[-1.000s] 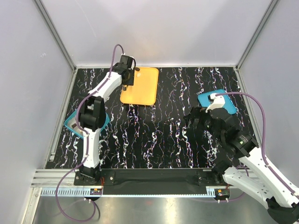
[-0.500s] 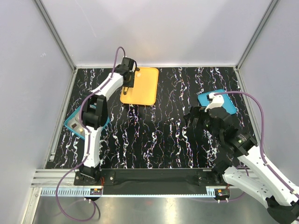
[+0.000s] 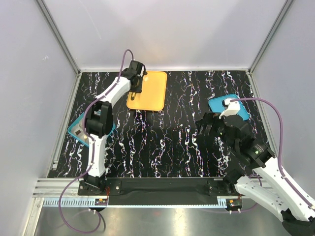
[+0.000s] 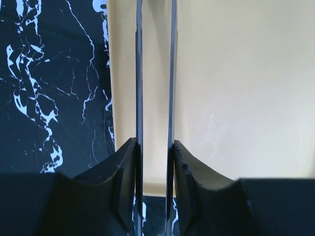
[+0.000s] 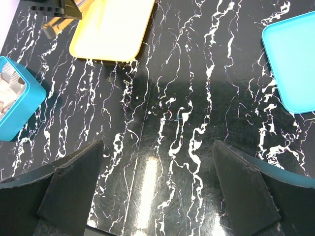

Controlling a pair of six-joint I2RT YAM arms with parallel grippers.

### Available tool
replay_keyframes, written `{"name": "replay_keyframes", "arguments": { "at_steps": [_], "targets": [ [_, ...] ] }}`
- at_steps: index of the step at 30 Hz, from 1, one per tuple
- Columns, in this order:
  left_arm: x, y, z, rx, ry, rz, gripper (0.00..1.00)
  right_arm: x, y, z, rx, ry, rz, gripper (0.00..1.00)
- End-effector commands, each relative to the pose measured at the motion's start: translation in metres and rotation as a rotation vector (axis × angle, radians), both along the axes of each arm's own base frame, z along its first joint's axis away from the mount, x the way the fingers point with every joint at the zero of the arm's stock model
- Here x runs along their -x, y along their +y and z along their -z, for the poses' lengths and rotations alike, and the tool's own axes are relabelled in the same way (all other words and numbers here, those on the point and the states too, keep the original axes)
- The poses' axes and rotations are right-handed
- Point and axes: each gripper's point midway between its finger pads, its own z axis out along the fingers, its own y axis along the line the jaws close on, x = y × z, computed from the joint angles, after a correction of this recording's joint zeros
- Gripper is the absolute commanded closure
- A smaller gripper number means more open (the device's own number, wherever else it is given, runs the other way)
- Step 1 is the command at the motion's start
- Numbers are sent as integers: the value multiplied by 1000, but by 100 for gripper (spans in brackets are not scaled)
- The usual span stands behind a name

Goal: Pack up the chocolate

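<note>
My left gripper (image 3: pixel 138 82) reaches over the left edge of the flat orange tray (image 3: pixel 150 93). In the left wrist view its jaws (image 4: pixel 155 143) press on two thin metal tweezer blades (image 4: pixel 139 73) that run out over the tray (image 4: pixel 236 88), with a narrow gap between them. A dark chocolate shows at the tray's back edge, and another between the blade tips. My right gripper (image 3: pixel 210 129) hangs wide open over bare marbled table (image 5: pixel 162 98), its fingers (image 5: pixel 74 182) holding nothing. The teal box (image 5: pixel 22 105) holds pale fluted cups; I cannot tell what lies in them.
The teal box (image 3: pixel 74 130) sits at the table's left edge, half hidden behind my left arm. A flat teal lid (image 3: pixel 216 103) lies at the right, partly under my right arm, and shows in the right wrist view (image 5: pixel 293 64). Grey walls close in three sides.
My left gripper has come down a little at the tray's left edge. The right arm has drifted slightly to the right, still open.
</note>
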Motion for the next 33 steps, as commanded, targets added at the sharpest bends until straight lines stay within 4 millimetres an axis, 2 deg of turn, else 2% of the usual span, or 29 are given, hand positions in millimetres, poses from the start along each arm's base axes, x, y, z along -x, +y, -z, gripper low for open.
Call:
{"name": "replay_keyframes", "arguments": {
  "at_steps": [1, 3, 4, 6, 7, 8, 9, 10, 13, 14, 15, 19, 20, 24, 28, 29, 33],
  "targets": [
    [12, -7, -87, 75, -144, 1, 67, 0, -1, -10, -33, -24, 15, 0],
    [26, 0, -92, 67, -121, -30, 67, 3, 1, -9, -45, -18, 8, 0],
    [33, 5, -107, 67, -141, -47, 68, 4, 0, -9, -51, -17, 6, 0],
    [50, 12, -106, 59, -113, -74, 68, 7, 3, -9, -63, -8, -9, 0],
    [59, 17, -125, 70, -142, -82, 68, 8, 3, -9, -64, -6, -12, 0],
    [66, 20, -128, 69, -141, -88, 68, 10, 2, -9, -66, -4, -14, 0],
    [77, 24, -126, 66, -130, -98, 68, 11, 2, -8, -65, 3, -14, 0],
    [87, 29, -144, 77, -164, -104, 68, 13, 0, -10, -71, -1, -13, 0],
    [115, 47, -146, 44, -146, -142, 68, 18, -3, -14, -89, -14, -14, 0],
    [131, 56, -157, 40, -154, -155, 67, 20, -3, -15, -93, -20, -18, 0],
    [142, 64, -149, 25, -127, -172, 67, 20, -4, -14, -96, -20, -17, 0],
    [180, 96, -150, 37, -101, -236, 67, 24, -6, -12, -103, -25, -19, 0],
    [191, 111, -152, 43, -108, -269, 66, 25, -5, -10, -108, -21, -23, 0],
    [217, 144, -150, 53, -104, -354, 65, 28, -3, -8, -113, -23, -41, 0],
    [234, 166, -135, 88, -72, -419, 65, 28, -4, -8, -101, -30, -50, 1],
    [239, 173, -126, 88, -49, -449, 65, 28, -4, -8, -95, -32, -54, 0],
    [246, 187, -111, 105, -16, -507, 66, 28, -3, -7, -81, -36, -64, 0]
  ]
}}
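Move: The left hand, low over the far left part of the yellow tray, already has a chocolate in its fingers. Its goal, the blue box, has its middle about 27 cm back and 18 cm to its left, at roughly the same height. The yellow tray's middle is some 7 cm back and 5 cm right, and a dark chocolate remains about 4 cm ahead and 4 cm right. From the right hand, the box is about 51 cm left, 2 cm ahead and 16 cm below. Keeping its pinch on the chocolate, the left hand lifts it out of the yellow tray and carries it quickly back and left to above the blue box, about 25 cm back and 18 cm left. It climbs some 15 cm early on, swings left mostly in the second half while turning nearly 30 degrees counter-clockwise, and ends sinking a few centimetres. The open right hand eases back about 2.5 cm. ##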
